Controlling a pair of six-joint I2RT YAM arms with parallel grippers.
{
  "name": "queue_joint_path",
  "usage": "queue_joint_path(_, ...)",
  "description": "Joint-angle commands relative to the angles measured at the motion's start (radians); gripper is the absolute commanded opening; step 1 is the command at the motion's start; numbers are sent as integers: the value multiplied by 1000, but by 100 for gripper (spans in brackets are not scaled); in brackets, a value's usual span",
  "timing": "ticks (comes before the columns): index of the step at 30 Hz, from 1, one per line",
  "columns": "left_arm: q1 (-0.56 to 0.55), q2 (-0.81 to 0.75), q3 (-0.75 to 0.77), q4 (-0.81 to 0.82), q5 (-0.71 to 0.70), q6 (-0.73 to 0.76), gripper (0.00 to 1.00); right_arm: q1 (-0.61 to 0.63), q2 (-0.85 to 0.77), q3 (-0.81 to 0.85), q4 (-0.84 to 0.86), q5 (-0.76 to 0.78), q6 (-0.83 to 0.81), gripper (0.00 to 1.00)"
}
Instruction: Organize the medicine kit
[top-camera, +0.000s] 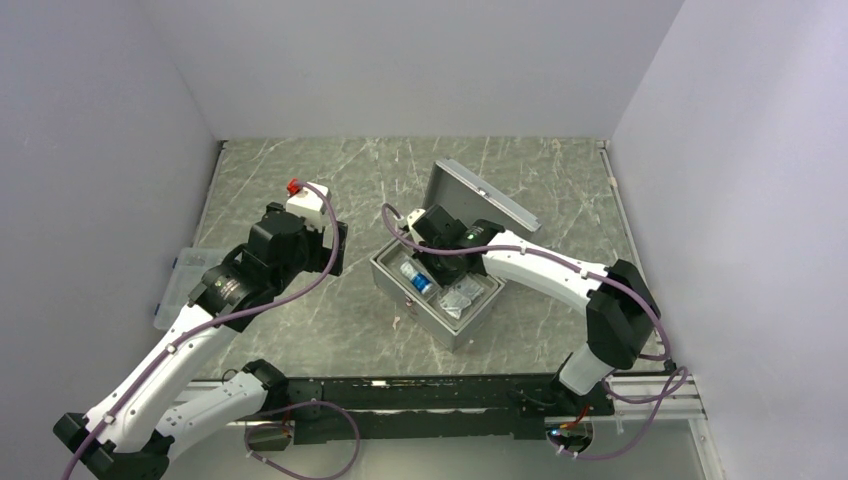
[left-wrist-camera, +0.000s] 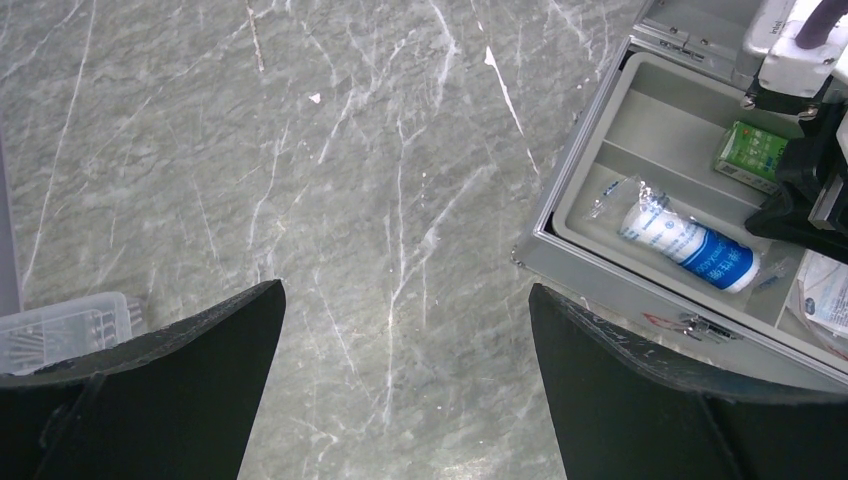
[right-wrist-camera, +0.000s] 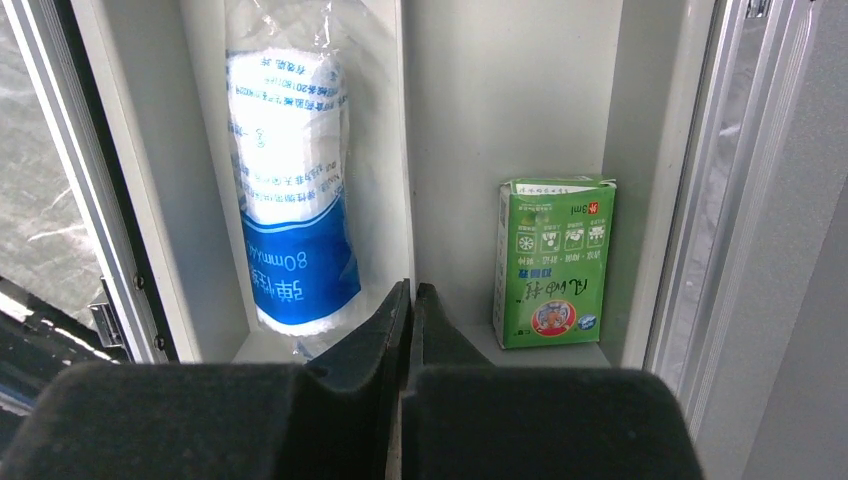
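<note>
The medicine kit (top-camera: 448, 335) stands mid-table with its lid (top-camera: 480, 195) raised; the left wrist view has it at the right edge (left-wrist-camera: 610, 275). Its grey inner tray holds a blue-and-white bandage roll (right-wrist-camera: 290, 200) (left-wrist-camera: 690, 245) (top-camera: 415, 278) in one slot and a small green box (right-wrist-camera: 553, 265) (left-wrist-camera: 752, 152) in the adjoining slot. Clear packets (top-camera: 462, 295) lie in the tray's near part. My right gripper (right-wrist-camera: 411, 290) (top-camera: 440, 265) is shut and empty, low over the divider between roll and box. My left gripper (left-wrist-camera: 405, 300) (top-camera: 338, 245) hangs wide open over bare table left of the kit.
A clear plastic box (top-camera: 180, 285) (left-wrist-camera: 60, 330) sits at the table's left edge, beside the left arm. A tiny white scrap (left-wrist-camera: 314, 98) lies on the marble top. Grey walls close in the table on three sides.
</note>
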Motion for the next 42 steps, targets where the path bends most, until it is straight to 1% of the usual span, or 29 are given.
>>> queue_joint_path(1, 1, -22, -5, 28, 2, -1, 99, -9, -5, 36, -21, 92, -6, 0)
queue_joint_path(5, 2, -18, -4, 26, 4, -1, 99, -8, 16, 32, -17, 68, -11, 0)
queue_joint_path(13, 0, -21, -5, 28, 3, 0, 99, -9, 62, -49, 71, -57, 49, 0)
queue_joint_path(18, 1, -21, -5, 26, 4, -1, 99, -9, 61, -54, 77, -61, 65, 0)
queue_joint_path(21, 0, -23, -5, 28, 5, -1, 100, -8, 56, -39, 61, -42, 66, 21)
queue_joint_path(27, 0, -27, -7, 28, 2, -1, 99, -9, 1, 12, 27, 23, 75, 38)
queue_joint_path(31, 1, -31, -8, 29, 2, 0, 99, -8, -35, 51, -8, 69, 79, 44)
queue_joint_path(39, 1, -26, -7, 28, 4, 0, 99, -9, -115, 140, -41, 105, 88, 46)
queue_joint_path(42, 0, -25, -8, 28, 4, -2, 99, -10, -161, 181, -53, 129, 95, 48)
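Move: The right hand's shut fingers are on the tray divider, its middle barely a centimetre below them. The bandage roll lies about 5 cm left of this hand, level with it. The green box is some 4 cm ahead and 3 cm to its right, and the sachet bag roughly 3 cm back and 4 cm right, all about 2 cm lower. From the idle left hand the divider lies some 20 cm right, 2 cm back and 16 cm down. The right hand nudges about 1 cm left, opens half-way off the tray divider, then rises some 6 cm. ##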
